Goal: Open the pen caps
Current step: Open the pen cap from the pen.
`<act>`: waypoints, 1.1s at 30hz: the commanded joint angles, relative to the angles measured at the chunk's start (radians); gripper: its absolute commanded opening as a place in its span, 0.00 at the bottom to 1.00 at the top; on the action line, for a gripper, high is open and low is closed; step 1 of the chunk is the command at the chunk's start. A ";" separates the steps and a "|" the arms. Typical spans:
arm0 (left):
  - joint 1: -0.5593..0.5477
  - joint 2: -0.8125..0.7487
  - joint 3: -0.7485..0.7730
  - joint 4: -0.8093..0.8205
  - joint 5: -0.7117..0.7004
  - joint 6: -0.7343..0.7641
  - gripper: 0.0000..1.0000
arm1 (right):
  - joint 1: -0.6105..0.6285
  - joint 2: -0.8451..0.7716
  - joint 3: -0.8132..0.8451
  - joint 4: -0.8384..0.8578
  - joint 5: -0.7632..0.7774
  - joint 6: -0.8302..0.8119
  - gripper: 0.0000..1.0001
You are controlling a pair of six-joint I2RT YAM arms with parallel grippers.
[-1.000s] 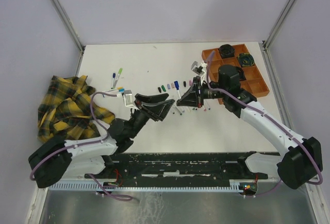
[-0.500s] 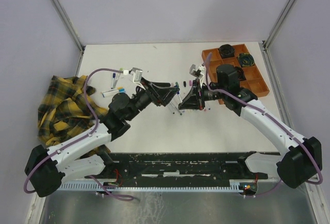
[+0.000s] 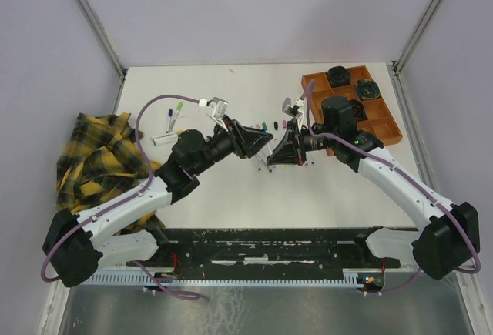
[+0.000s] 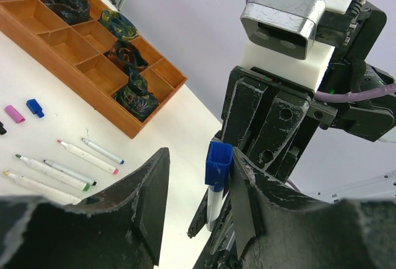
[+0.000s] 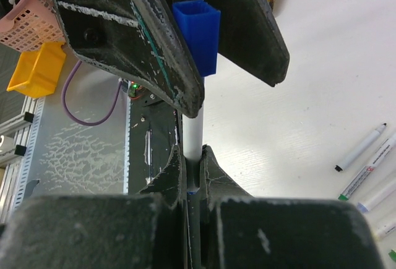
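Note:
My right gripper (image 3: 271,152) (image 5: 192,154) is shut on a white pen barrel (image 5: 193,130) and holds it above the table. The pen's blue cap (image 5: 197,37) (image 4: 218,165) is on its free end. My left gripper (image 3: 264,142) (image 4: 198,167) is open, with its jaws on either side of that cap. One finger (image 4: 247,195) touches the cap and the other (image 4: 148,201) stands well apart. Loose pink (image 4: 15,114) and blue (image 4: 35,107) caps lie on the table, with more in a row (image 3: 275,125).
Several uncapped pens (image 4: 86,156) (image 5: 365,151) lie on the white table under the grippers. An orange compartment tray (image 3: 383,128) (image 4: 74,77) holding dark round objects stands at the back right. A yellow plaid cloth (image 3: 100,158) lies at the left, with capped pens (image 3: 173,119) beside it.
My left arm has moved slightly to the right, and its open jaws have come around the blue cap. The right gripper has held the pen still.

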 commanded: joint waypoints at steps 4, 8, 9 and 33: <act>0.018 -0.007 0.041 0.020 0.022 -0.036 0.48 | -0.003 0.009 0.054 0.016 -0.020 -0.024 0.00; 0.028 -0.015 0.041 0.021 0.028 -0.041 0.45 | -0.003 0.014 0.055 0.012 -0.020 -0.026 0.00; 0.030 -0.015 0.041 0.021 0.033 -0.042 0.44 | -0.002 0.014 0.054 0.013 -0.020 -0.026 0.00; 0.033 0.013 -0.059 0.217 0.093 -0.109 0.03 | -0.045 -0.030 -0.052 0.358 -0.049 0.306 0.42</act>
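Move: The blue cap, still on the pen held upright in the right fingers, stands between the open left fingers, about 1 cm back and 1 cm right of the left hand point, at its height. From the right hand, that cap is some 6 cm up and 2 cm ahead, about level sideways. The loose caps lie roughly 7 cm ahead, 3 cm right and 16 cm below the left hand; the uncapped pens 3 cm back, 3 cm right, equally low. Left pinches the blue cap in place; right sinks about 1 cm, releases the pen and rises 2 cm. ##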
